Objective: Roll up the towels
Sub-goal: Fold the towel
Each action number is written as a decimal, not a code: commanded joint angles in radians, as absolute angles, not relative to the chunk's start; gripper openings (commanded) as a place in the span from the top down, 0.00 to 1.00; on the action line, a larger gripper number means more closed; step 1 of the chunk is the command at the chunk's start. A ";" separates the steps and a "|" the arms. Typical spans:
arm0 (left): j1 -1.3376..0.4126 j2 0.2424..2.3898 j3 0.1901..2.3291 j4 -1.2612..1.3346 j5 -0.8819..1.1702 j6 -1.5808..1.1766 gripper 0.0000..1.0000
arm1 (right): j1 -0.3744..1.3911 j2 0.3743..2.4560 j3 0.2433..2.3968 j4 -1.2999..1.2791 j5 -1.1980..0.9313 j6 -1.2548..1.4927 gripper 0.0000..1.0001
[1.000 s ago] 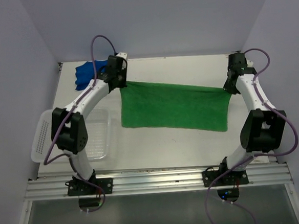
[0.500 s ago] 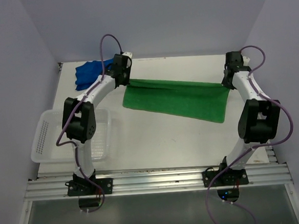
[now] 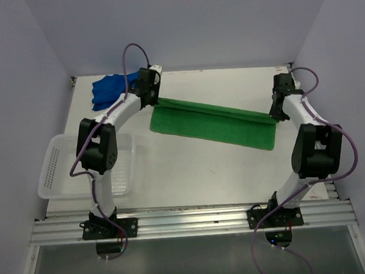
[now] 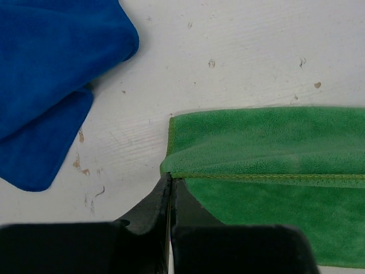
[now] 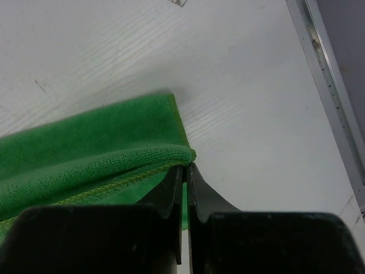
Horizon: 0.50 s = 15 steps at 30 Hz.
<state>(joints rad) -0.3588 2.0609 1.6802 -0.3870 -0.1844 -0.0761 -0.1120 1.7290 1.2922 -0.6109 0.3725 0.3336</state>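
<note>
The green towel (image 3: 222, 123) lies stretched across the far half of the table, folded over along its far edge. My left gripper (image 3: 154, 101) is shut on its far left corner (image 4: 171, 171). At the far right corner (image 5: 185, 157) my right gripper (image 3: 273, 110) is shut on the cloth too (image 5: 185, 171). The blue towel (image 3: 107, 91) lies crumpled at the far left corner of the table, just left of the left gripper (image 4: 170, 182), and fills the upper left of the left wrist view (image 4: 51, 80).
A white perforated basket (image 3: 59, 159) sits at the left edge of the table, under the left arm's elbow. A metal rail (image 5: 331, 97) borders the table on the right, close to the right gripper. Bare table lies in front of the green towel.
Both grippers have carried the green towel's far edge down. The towel, hanging wide a second ago, now lies as a narrower folded band on the table.
</note>
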 commanded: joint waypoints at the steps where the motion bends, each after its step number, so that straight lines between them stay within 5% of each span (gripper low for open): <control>1: -0.324 2.040 1.643 -0.331 -0.227 -0.034 1.00 | -0.135 1.655 1.249 -0.621 0.422 0.290 1.00; 15: -0.327 1.979 1.491 -0.290 -0.207 -0.083 1.00 | -0.124 1.628 1.123 -0.601 0.406 0.313 1.00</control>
<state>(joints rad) -0.3588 2.0510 1.5005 -0.3439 -0.1558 -0.0711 -0.1116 1.6703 1.1343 -0.6071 0.3458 0.3206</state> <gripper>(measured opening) 0.009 0.027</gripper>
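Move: About 8 cm back and 2 cm left of the left hand, some 9 below it, is the left corner of the towel's lying near hem; its right corner is roughly 10 cm back, 1 left and 8 below the right hand. The far fold lies 4 cm ahead of the left hand, 5 ahead of the right. From the left hand, the blue towel is 10 ahead and 14 left, the white basket 20 back and 27 left. Lowering the lifted hem of the green towel over its lying half, both hands draw back towards the near hem, still pinching its corners in shut fingers. The left hand mostly sinks, about 6 cm down and 4 back, while the right goes some 4 cm back and 3 down; both wrists tip slightly further downward. ##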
